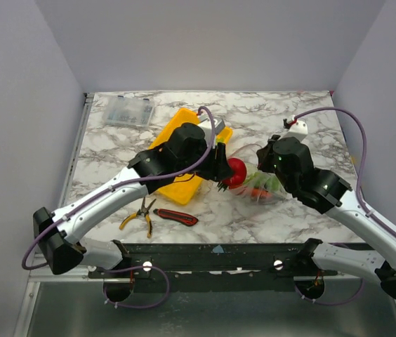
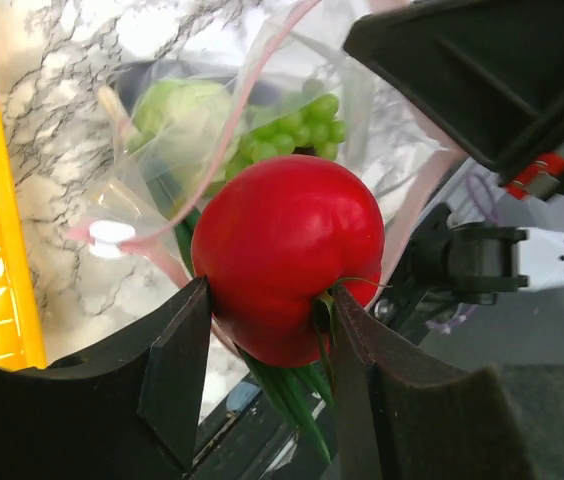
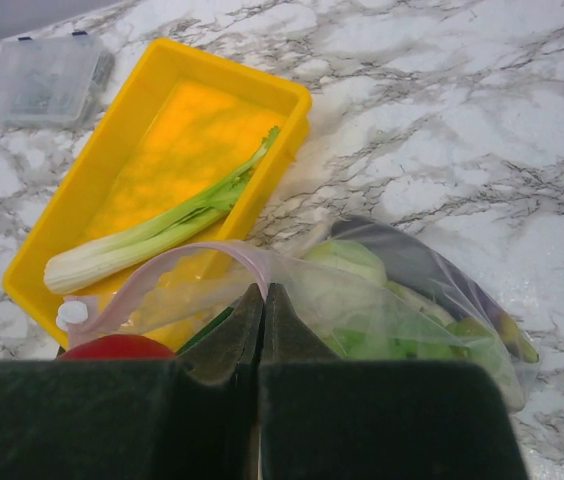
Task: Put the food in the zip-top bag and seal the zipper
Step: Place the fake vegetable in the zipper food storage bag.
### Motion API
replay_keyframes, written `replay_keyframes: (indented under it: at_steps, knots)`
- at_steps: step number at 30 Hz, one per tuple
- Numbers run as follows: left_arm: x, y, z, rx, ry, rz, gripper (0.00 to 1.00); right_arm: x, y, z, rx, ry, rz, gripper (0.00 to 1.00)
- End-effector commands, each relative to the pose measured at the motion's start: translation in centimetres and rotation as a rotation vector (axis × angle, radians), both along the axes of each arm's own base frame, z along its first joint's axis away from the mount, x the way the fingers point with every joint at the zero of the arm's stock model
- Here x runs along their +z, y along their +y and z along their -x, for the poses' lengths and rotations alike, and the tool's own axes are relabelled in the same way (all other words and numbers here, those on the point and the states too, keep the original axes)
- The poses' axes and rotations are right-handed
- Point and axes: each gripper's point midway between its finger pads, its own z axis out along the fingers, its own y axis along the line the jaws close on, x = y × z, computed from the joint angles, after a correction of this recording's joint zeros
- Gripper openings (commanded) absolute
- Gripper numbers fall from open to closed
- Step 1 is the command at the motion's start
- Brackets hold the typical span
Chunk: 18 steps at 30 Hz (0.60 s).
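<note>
My left gripper (image 2: pixel 272 292) is shut on the red tomato (image 2: pixel 287 255), and its green stem leaves hang down between the fingers. The tomato (image 1: pixel 234 170) hangs at the mouth of the zip-top bag (image 1: pixel 267 188). My right gripper (image 3: pixel 264 290) is shut on the pink zipper (image 3: pixel 232 252) and holds that edge up, so the bag's mouth arches open. The bag (image 3: pixel 432 300) holds a green cabbage (image 3: pixel 347 260), green grapes (image 2: pixel 307 125), a purple eggplant (image 3: pixel 402 255) and an orange carrot (image 1: pixel 258 192). A white-green leek (image 3: pixel 162 230) lies in the yellow tray (image 3: pixel 152 80).
The yellow tray (image 1: pixel 177 189) sits left of the bag, partly under my left arm. Yellow-handled pliers (image 1: pixel 142 214) and a red-black utility knife (image 1: pixel 177 216) lie near the front edge. A clear hard box (image 1: pixel 129 110) stands at the back left.
</note>
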Motion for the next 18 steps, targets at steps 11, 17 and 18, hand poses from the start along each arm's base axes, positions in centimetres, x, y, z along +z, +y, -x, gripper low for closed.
replay_keyframes:
  at_steps: [11, 17, 18]
  knots:
    - [1.5, -1.4, -2.3, -0.002, -0.059, -0.151, 0.77, 1.1, -1.2, 0.6, -0.028, -0.002, -0.020, 0.01]
    - [2.1, 1.5, -2.1, 0.037, -0.080, -0.200, 0.81, 1.4, -1.2, 1.0, -0.017, -0.008, -0.034, 0.01]
    - [1.8, 2.1, -2.1, 0.048, -0.077, -0.198, 0.79, 1.5, -1.2, 1.0, -0.016, -0.008, -0.035, 0.01]
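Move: The tomato is already in my left fingers, its middle about 3 cm to the right and 1 cm ahead. The open bag mouth lies some 5 cm right and 4 cm below, the bagged food about 10 cm right and 15 cm lower. Green stalks stick out 4 cm back and 6 cm down; the yellow tray is 8 cm ahead, 13 cm left. From my right hand, the tomato is about 7 cm left and 3 cm back. I ease my left hand about 3 cm right and 2.5 cm forward, dipping a centimetre, to carry the tomato into the bag mouth. My fingers then spread from half open to wide and let go, tips tilting some 10 degrees further down, and I draw back left and slightly up. My right hand keeps its pinch on the rim. ##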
